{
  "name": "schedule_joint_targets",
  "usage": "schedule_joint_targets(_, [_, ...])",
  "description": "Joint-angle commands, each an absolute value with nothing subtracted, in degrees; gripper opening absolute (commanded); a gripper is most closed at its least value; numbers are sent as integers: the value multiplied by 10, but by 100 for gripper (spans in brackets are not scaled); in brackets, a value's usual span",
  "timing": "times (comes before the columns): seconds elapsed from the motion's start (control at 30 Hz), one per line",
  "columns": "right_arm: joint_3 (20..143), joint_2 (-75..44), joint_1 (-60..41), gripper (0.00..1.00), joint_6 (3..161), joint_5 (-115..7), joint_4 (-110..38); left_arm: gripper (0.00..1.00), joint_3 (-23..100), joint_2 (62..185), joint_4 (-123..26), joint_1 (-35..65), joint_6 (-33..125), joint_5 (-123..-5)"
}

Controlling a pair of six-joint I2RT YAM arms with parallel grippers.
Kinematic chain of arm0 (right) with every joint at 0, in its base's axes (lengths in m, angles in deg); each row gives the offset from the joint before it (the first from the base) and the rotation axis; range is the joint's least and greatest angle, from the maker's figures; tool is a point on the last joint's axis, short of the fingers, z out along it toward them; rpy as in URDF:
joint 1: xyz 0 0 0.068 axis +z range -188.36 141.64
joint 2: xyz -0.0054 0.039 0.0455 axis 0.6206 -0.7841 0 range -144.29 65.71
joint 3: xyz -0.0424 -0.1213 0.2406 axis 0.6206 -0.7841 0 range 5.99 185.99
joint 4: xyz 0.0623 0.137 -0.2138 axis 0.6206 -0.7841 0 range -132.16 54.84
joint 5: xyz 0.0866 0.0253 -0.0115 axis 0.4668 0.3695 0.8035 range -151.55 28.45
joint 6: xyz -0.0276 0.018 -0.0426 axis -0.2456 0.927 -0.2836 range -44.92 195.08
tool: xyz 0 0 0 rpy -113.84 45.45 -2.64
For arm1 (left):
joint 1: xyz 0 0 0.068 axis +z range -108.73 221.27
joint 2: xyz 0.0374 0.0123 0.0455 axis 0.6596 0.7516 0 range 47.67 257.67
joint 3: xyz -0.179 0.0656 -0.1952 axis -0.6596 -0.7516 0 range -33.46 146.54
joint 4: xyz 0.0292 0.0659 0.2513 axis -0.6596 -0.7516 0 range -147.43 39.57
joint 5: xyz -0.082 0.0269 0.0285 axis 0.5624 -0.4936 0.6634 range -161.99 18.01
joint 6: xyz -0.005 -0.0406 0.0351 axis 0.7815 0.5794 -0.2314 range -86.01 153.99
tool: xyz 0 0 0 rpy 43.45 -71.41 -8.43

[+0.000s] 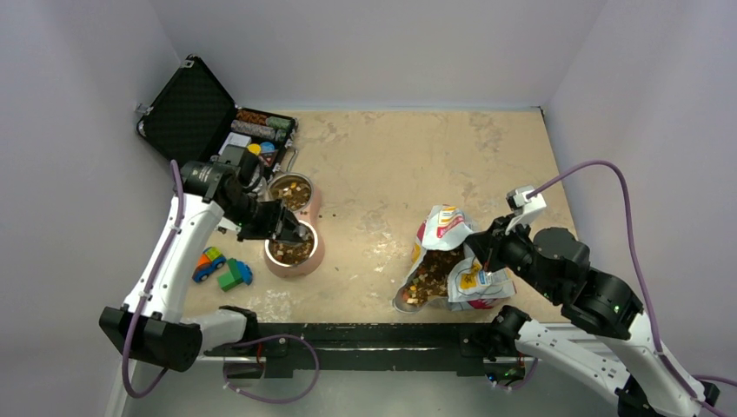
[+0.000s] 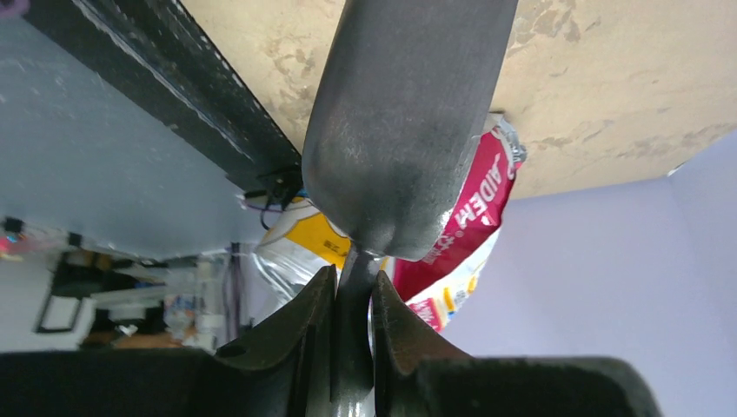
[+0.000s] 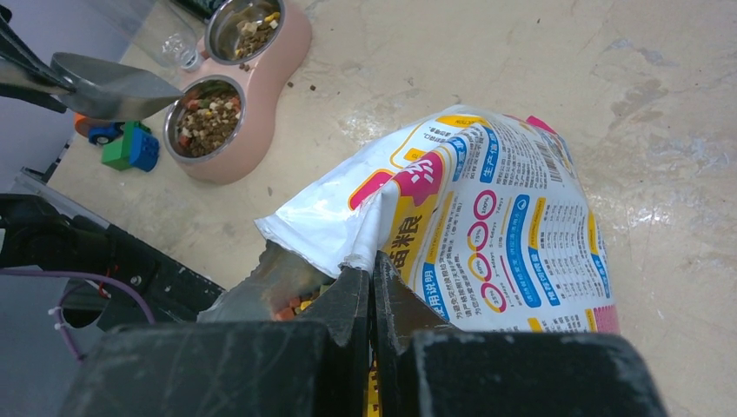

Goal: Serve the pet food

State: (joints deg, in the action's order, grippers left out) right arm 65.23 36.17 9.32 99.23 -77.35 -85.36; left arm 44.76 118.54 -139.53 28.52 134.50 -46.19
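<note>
A pink double bowl (image 1: 314, 257) holds pet food (image 1: 291, 253) in both steel cups, also seen as kibble (image 3: 207, 119) in the right wrist view. My left gripper (image 1: 280, 226) is shut on the handle of a metal scoop (image 2: 404, 113), which hangs over the nearer cup. In the left wrist view the handle sits clamped between the jaws of that gripper (image 2: 354, 276). The white printed bag (image 1: 452, 233) lies open on its side with kibble (image 1: 432, 274) showing in its mouth. My right gripper (image 3: 373, 265) is shut on the bag's torn top edge (image 3: 348, 234).
An open black case (image 1: 187, 109) with coloured chips stands at the back left. Toy blocks (image 1: 222, 268) lie left of the bowl. A clear glass (image 3: 174, 43) stands beside the far cup. A black rail (image 1: 365, 334) runs along the table's near edge.
</note>
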Motion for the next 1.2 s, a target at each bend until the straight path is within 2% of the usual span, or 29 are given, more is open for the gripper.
schedule_joint_targets(0.0, [678, 367, 92, 0, 1003, -806, -815, 0, 430, 1133, -1445, 285, 1224, -484])
schedule_joint_targets(0.07, [678, 364, 92, 0, 1005, -805, -816, 0, 379, 1095, -1382, 285, 1191, -468])
schedule_joint_targets(0.13, [685, 358, 92, 0, 1006, -805, -819, 0, 292, 1044, -1225, 281, 1165, -407])
schedule_joint_targets(0.23, [695, 351, 92, 0, 1009, -811, -825, 0, 164, 975, -914, 260, 1185, -354])
schedule_joint_targets(0.3, [695, 352, 92, 0, 1015, -813, -823, 0, 130, 975, -833, 249, 1160, -338])
schedule_joint_targets(0.5, [712, 338, 92, 0, 1023, -805, -825, 0, 206, 1104, -828, 154, 919, -355])
schedule_joint_targets(0.63, [720, 346, 92, 0, 1031, -811, -817, 0, 230, 1189, -755, 92, 852, -390])
schedule_joint_targets(0.77, [732, 334, 92, 0, 1045, -819, -839, 0, 248, 1298, -737, 77, 865, -389])
schedule_joint_targets(1.0, [738, 332, 92, 0, 1076, -834, -865, 0, 259, 1417, -793, 76, 848, -400])
schedule_joint_targets(1.07, [736, 329, 92, 0, 1082, -829, -870, 8, 255, 1430, -797, 77, 837, -402])
schedule_joint_targets(1.17, [733, 330, 92, 0, 1093, -826, -877, 29, 265, 1434, -833, 77, 807, -416])
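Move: The left hand holds the scoop above the near bowl, whose middle is about 4 cm ahead, 2 cm left and 19 cm below. The bare table spot it heads for lies some 13 cm right, 3 cm ahead and 22 cm down. The far bowl is about 16 cm ahead and 2 cm left; the food bag about 31 cm right and 3 cm back. From the right hand the spot is some 24 cm left, 5 cm ahead. Left hand carries the scoop about 17 cm down and 13 right, beside the bowls, turning 60 degrees clockwise. ##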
